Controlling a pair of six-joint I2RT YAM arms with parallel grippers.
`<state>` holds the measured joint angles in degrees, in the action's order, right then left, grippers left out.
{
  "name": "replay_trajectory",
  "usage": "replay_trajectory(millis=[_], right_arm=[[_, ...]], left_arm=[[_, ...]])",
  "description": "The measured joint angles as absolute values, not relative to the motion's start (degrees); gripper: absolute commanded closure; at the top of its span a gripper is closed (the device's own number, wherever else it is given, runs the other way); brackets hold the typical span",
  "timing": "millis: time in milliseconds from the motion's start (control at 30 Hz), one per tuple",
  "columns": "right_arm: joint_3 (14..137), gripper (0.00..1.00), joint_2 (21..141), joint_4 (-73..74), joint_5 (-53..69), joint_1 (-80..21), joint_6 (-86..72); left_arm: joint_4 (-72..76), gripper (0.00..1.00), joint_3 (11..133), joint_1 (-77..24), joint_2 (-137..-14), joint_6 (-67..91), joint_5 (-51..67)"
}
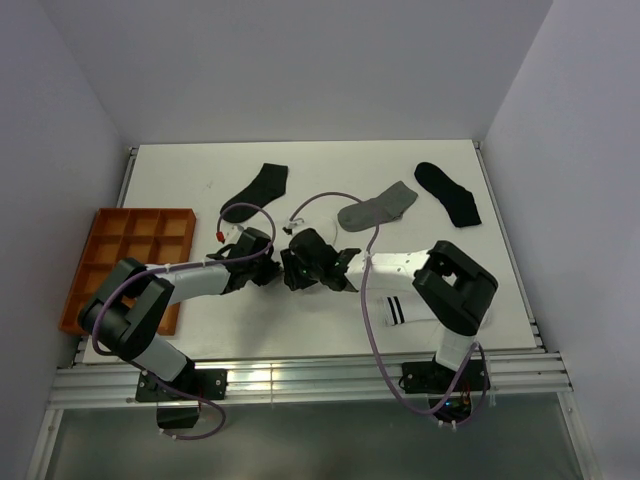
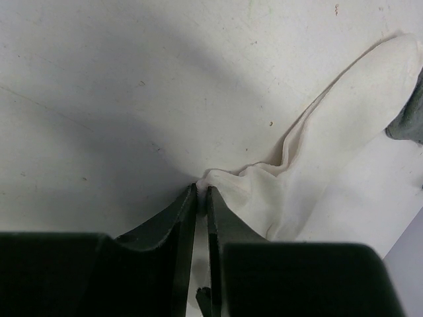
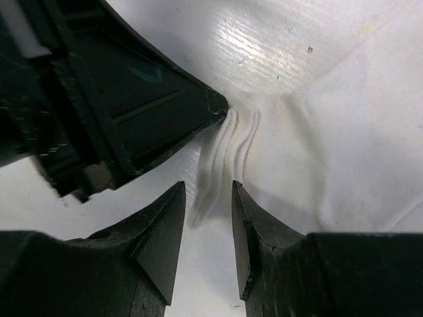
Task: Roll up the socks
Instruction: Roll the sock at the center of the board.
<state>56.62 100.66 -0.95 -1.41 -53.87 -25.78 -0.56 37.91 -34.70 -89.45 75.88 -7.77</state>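
A plain white sock (image 2: 344,132) lies flat on the table, stretching up to the right in the left wrist view. My left gripper (image 2: 202,190) is shut on its bunched near edge. In the right wrist view the same white sock (image 3: 344,132) shows its rippled edge just beyond my right gripper (image 3: 208,188), whose jaws stand apart with nothing between them. The left gripper's black finger (image 3: 152,99) touches that edge from the upper left. From above, both grippers (image 1: 272,268) (image 1: 292,272) meet mid-table and hide this sock. A grey sock (image 1: 380,208) and a white black-striped sock (image 1: 392,308) lie apart.
Two black socks (image 1: 258,188) (image 1: 448,192) lie toward the back of the table. An orange compartment tray (image 1: 130,255) sits at the left edge. White walls close in the back and sides.
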Motion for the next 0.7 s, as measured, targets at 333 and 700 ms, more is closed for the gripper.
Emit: replay_trajectory(millis=[333,700], right_arm=[[56.6,0.92,103.0,-0.8,-2.8,-54.0,-25.8],[55.6,1.0,104.0,-3.7,2.2,-51.4,-27.7]], left_arm=[[-0.7,0.81,38.0,-34.7,-89.5,75.9,-7.8],[-0.7,0.5,34.9,-34.8,-85.0,76.3,-8.6]])
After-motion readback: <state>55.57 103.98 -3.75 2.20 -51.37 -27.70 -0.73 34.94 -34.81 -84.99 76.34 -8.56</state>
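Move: The folded end of the white sock lies right under the right hand's open fingers, about 2 cm below and 1 cm ahead. The left hand still grips its far corner, with the fold's middle some 3 cm back and 2 cm to the right of that hand, roughly level. From the right hand, the short black sock lies about 22 cm ahead and 9 cm left, and the grey sock some 18 cm ahead and 20 cm right. Lower the open right gripper about 2 cm straight down over the sock's fold and shut its fingers fully, pinching the layers beside the left fingertips; keep that grip. Only then open the left fingers partway to let go of the corner, and ease the left hand off by about 1.5 cm, back, left and up together. ##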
